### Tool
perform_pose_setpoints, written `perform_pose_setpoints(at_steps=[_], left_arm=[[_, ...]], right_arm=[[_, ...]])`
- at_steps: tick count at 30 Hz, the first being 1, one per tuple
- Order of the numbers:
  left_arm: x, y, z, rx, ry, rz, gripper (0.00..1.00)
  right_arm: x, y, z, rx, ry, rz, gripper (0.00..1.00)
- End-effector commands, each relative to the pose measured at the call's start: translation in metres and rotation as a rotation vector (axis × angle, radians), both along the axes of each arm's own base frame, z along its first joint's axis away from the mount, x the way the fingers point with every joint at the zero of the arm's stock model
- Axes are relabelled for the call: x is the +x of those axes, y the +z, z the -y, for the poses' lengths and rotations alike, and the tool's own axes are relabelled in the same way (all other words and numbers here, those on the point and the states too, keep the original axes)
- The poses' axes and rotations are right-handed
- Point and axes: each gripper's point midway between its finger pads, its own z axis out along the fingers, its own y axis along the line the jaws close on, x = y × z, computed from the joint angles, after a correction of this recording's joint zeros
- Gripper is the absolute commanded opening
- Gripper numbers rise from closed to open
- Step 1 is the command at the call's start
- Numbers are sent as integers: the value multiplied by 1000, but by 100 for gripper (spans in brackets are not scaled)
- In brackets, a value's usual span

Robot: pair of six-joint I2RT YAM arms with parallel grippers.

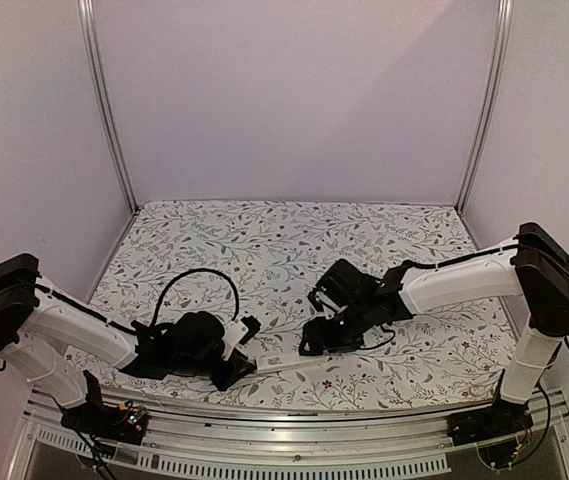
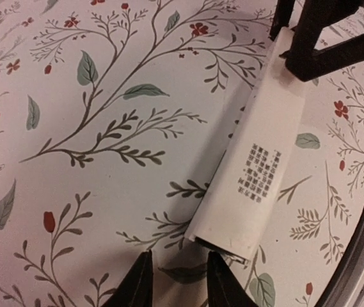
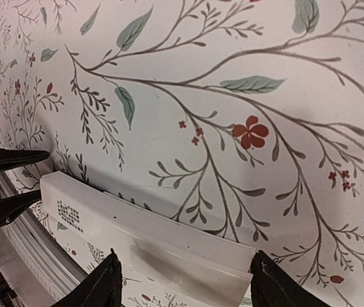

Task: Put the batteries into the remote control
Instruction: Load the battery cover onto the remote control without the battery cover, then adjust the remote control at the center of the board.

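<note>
The remote control (image 1: 282,361) is a long white bar lying flat on the floral cloth near the front edge, between my two grippers. Its back faces up, with printed text (image 2: 261,173), and an open slot shows at the near end. My left gripper (image 2: 180,281) is open just off that end, with only cloth between its fingertips. My right gripper (image 3: 185,284) is open wide, its fingers straddling the other end of the remote control (image 3: 156,236) without pressing on it. The right gripper's dark fingers (image 2: 316,45) show over the far end in the left wrist view. No batteries are in view.
A metal rail (image 1: 294,420) runs along the table's front edge, close to the remote. The floral cloth (image 1: 284,240) covers the table, with plain walls and upright metal posts (image 1: 109,110) on three sides. The left gripper's fingers (image 3: 2,158) show at the left edge of the right wrist view.
</note>
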Motion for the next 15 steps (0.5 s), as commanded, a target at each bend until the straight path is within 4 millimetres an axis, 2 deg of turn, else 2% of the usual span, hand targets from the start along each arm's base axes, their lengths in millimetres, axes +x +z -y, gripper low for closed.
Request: perform_pose_setpoints(at_steps=[1, 5, 10, 15], left_arm=[[-5, 7, 7, -45, -17, 1, 29], [-5, 7, 7, -44, -20, 3, 29], [-5, 7, 6, -47, -20, 5, 29], [-5, 8, 6, -48, -21, 6, 29]], right_arm=[[11, 18, -2, -21, 8, 70, 69], [19, 24, 8, -38, -13, 90, 70], [33, 35, 33, -83, -83, 136, 67], [40, 32, 50, -139, -109, 142, 65]])
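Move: The remote control lies on the table between the hands, long side across, its right end slightly farther out. Its middle is about 4 cm to the left of the right hand, 1 cm back and some 2 cm below; that hand's spread fingers are around its right end. From the left hand, at the left end, the middle lies about 8 cm to the right, 1 cm ahead and barely lower. Forward and up together, some 3.5 cm each, the right hand draws away from the remote control's right end, drifting about 2.5 cm to its right once it is under way. Its fingers stay wide apart, holding nothing, while the wrist tilts some 5 to 10 degrees, swinging the fingertips outward. The left hand keeps its place by the other end, fingers partly open. ##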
